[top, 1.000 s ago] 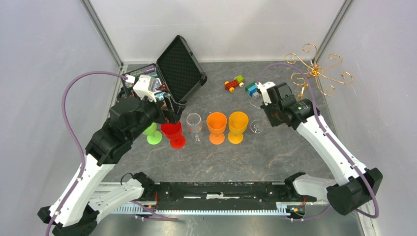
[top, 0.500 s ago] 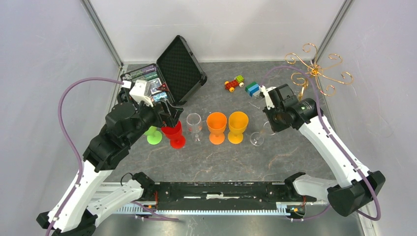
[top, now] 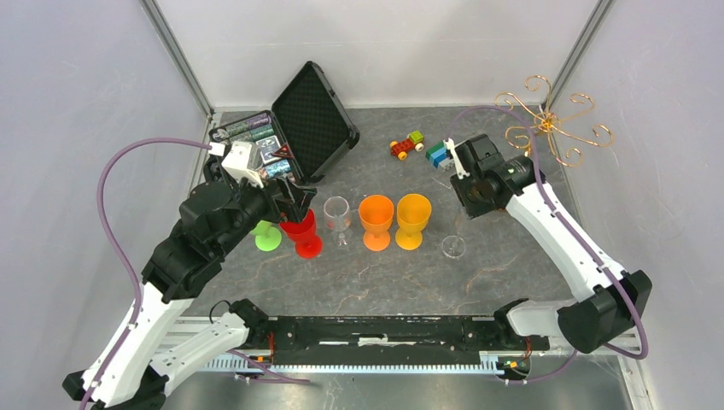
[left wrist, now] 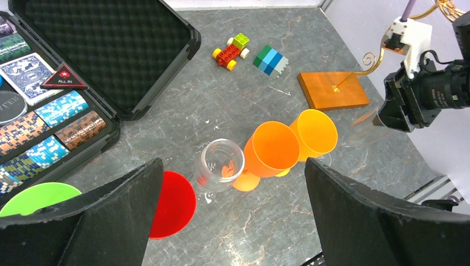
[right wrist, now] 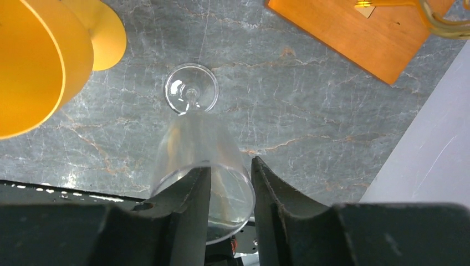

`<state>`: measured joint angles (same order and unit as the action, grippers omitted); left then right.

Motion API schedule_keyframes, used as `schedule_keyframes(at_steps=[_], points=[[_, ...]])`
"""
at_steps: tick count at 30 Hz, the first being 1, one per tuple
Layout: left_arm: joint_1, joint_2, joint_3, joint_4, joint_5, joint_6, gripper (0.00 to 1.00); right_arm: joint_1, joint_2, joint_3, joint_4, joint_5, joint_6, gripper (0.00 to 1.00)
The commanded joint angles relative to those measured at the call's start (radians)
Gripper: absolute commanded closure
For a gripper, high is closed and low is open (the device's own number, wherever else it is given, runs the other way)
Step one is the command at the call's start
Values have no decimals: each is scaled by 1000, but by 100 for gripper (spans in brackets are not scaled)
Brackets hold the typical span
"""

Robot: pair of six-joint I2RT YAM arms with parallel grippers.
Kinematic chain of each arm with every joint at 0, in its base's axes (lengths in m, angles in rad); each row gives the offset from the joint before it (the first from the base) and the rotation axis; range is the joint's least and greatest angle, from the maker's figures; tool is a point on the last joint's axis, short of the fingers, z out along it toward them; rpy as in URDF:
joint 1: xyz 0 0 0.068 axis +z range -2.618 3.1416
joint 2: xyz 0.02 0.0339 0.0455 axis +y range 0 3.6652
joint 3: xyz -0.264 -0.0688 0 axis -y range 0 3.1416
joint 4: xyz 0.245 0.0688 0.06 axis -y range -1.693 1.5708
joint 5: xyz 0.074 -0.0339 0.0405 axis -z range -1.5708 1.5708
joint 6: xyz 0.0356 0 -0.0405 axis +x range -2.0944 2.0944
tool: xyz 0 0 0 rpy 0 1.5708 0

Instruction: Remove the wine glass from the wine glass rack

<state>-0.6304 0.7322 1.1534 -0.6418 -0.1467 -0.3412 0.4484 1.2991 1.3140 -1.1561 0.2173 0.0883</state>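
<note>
The clear wine glass stands upright on the grey table, just right of the yellow-orange cup. My right gripper hovers above and behind it, open. In the right wrist view the glass bowl rises from its round foot, and its rim lies by my parted fingertips of the right gripper. The wine glass rack of gold wire stands at the back right on its wooden base. My left gripper is wide open over the red cup.
A row of cups stands mid-table: green, red, a second clear glass, orange. An open black case of chips and cards lies at the back left. A toy car and blue block lie behind.
My right gripper has opened a little at the rim of the clear glass, which now stands on the table. The left arm has shifted slightly.
</note>
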Motion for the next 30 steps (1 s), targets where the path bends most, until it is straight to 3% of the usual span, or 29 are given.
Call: schedule_keyframes(at_steps=[1,9,21,30], points=[[1,-9,4,35,10,39,0,-2,6,17,80,37,-7,61],[1,-14,49,-28,-61,19,0,-3,-84,39,101,84,-22,42],[1,-65,157,-174,-194,-33,0,-2,-323,144,118,80,-74,37],[1,-182,251,-303,-409,-121,0,-2,-651,-22,447,326,-170,36]])
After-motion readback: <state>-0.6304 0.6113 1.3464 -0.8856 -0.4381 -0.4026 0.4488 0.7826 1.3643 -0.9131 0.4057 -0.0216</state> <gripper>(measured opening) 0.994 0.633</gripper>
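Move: The clear wine glass stands just under my right hand's half-open fingers, its middle about 3 cm to the left, 1 cm back and 8 cm below, with the rim near the fingertips. The yellow glass is roughly 16 cm to this hand's left and 1 cm ahead, the orange one 26 cm left and 1 cm ahead; the rack's wooden base lies 16 cm ahead, 12 cm right. From my left hand the clear glass is some 46 cm right, 2 cm ahead and 24 cm below. I ease my right hand a couple of centimetres forward while its fingers spread wider around the already released glass wall, then lift it clear of the rim, about 18 cm up, drawing back and to the right and tilting the fingers up some 45 degrees to point more forward. My left hand, open and empty, swings left and also up and back, away from the glass, turning slightly counter-clockwise. ##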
